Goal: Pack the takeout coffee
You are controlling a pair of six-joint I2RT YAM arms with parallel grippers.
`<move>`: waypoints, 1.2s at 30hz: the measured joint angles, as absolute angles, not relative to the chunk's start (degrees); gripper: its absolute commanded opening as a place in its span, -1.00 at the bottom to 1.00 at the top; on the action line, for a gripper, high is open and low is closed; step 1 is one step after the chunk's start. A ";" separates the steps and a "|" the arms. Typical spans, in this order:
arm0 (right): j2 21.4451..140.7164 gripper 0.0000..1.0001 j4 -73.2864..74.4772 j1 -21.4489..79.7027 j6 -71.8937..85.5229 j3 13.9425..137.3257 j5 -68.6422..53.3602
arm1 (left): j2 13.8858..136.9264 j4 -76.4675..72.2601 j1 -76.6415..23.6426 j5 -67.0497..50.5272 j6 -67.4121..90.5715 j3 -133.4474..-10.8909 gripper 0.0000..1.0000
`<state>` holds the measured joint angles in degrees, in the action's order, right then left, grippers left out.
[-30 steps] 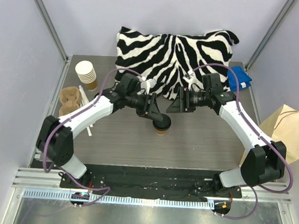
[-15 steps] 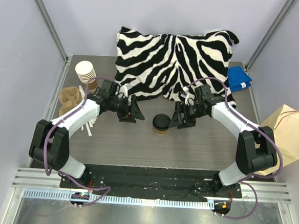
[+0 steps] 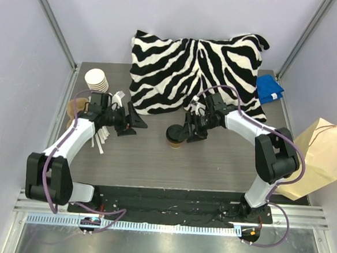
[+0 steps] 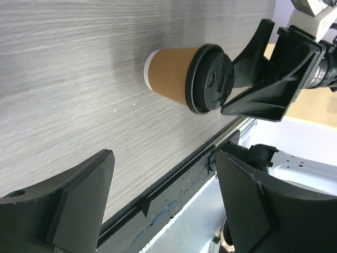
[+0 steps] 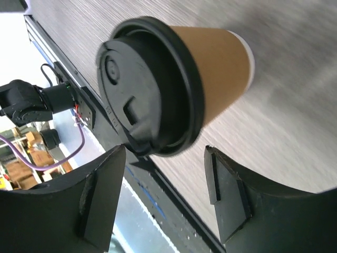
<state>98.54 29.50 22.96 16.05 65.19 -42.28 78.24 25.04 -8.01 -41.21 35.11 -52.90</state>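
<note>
The takeout coffee (image 3: 175,136), a kraft-brown cup with a black lid, stands upright on the grey table (image 3: 223,165) in front of the zebra pillow. My right gripper (image 3: 190,128) is close against its right side and open. In the right wrist view the cup (image 5: 210,58) sits just beyond my right gripper (image 5: 164,152), not between the fingers. My left gripper (image 3: 135,123) is open well to the cup's left with nothing in it. In the left wrist view the cup (image 4: 168,76) lies far ahead of the left gripper (image 4: 164,157).
A brown paper bag (image 3: 322,154) stands at the table's right edge. A stack of unlidded cups (image 3: 96,82) and a cardboard cup carrier (image 3: 76,111) are at the left. A zebra pillow (image 3: 196,62) and blue cloth (image 3: 269,88) lie at the back.
My left gripper let go of the cup's lid, opened wider and drew back to the left. The right gripper moved left and down to the cup, which shifted slightly left.
</note>
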 measured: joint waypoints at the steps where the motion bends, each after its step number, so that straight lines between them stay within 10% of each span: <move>1: 99.04 0.37 28.99 23.46 16.23 65.67 -42.28 | 77.10 25.06 -7.51 -41.21 35.16 -52.14 0.69; 36: 123.33 0.39 20.78 37.63 17.12 91.26 -44.42 | 76.01 36.47 13.72 -41.32 26.15 -60.82 0.62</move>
<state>123.33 20.78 37.63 17.12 91.26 -44.42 76.01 36.47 13.72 -41.32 26.15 -60.82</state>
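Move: The lidded coffee cup stands about 5 cm to the right hand's left, 3 cm back and with its middle some 2 cm below. From the left hand this cup lies roughly 16 cm to the right, 1 cm back and 7 cm lower. The cup carrier is about 26 cm left and 8 cm ahead of the left hand; the loose black lid is 12 cm left and 12 cm ahead of it, the straws 19 cm left and 6 cm ahead, all some 11 cm below. The right hand, fingers staying open around the near side of the lidded cup, pushes the cup along the table to the left for about 15 cm, easing forward some 5 cm on the way and drawing back a little at the end, while it sinks slightly and swings about 15 degrees counter-clockwise. Ahead of it the left hand clears out of the way, empty and wide open, going some 12 cm left with a little forward and up, towards the carrier and the loose lid, and turning counter-clockwise as well. ##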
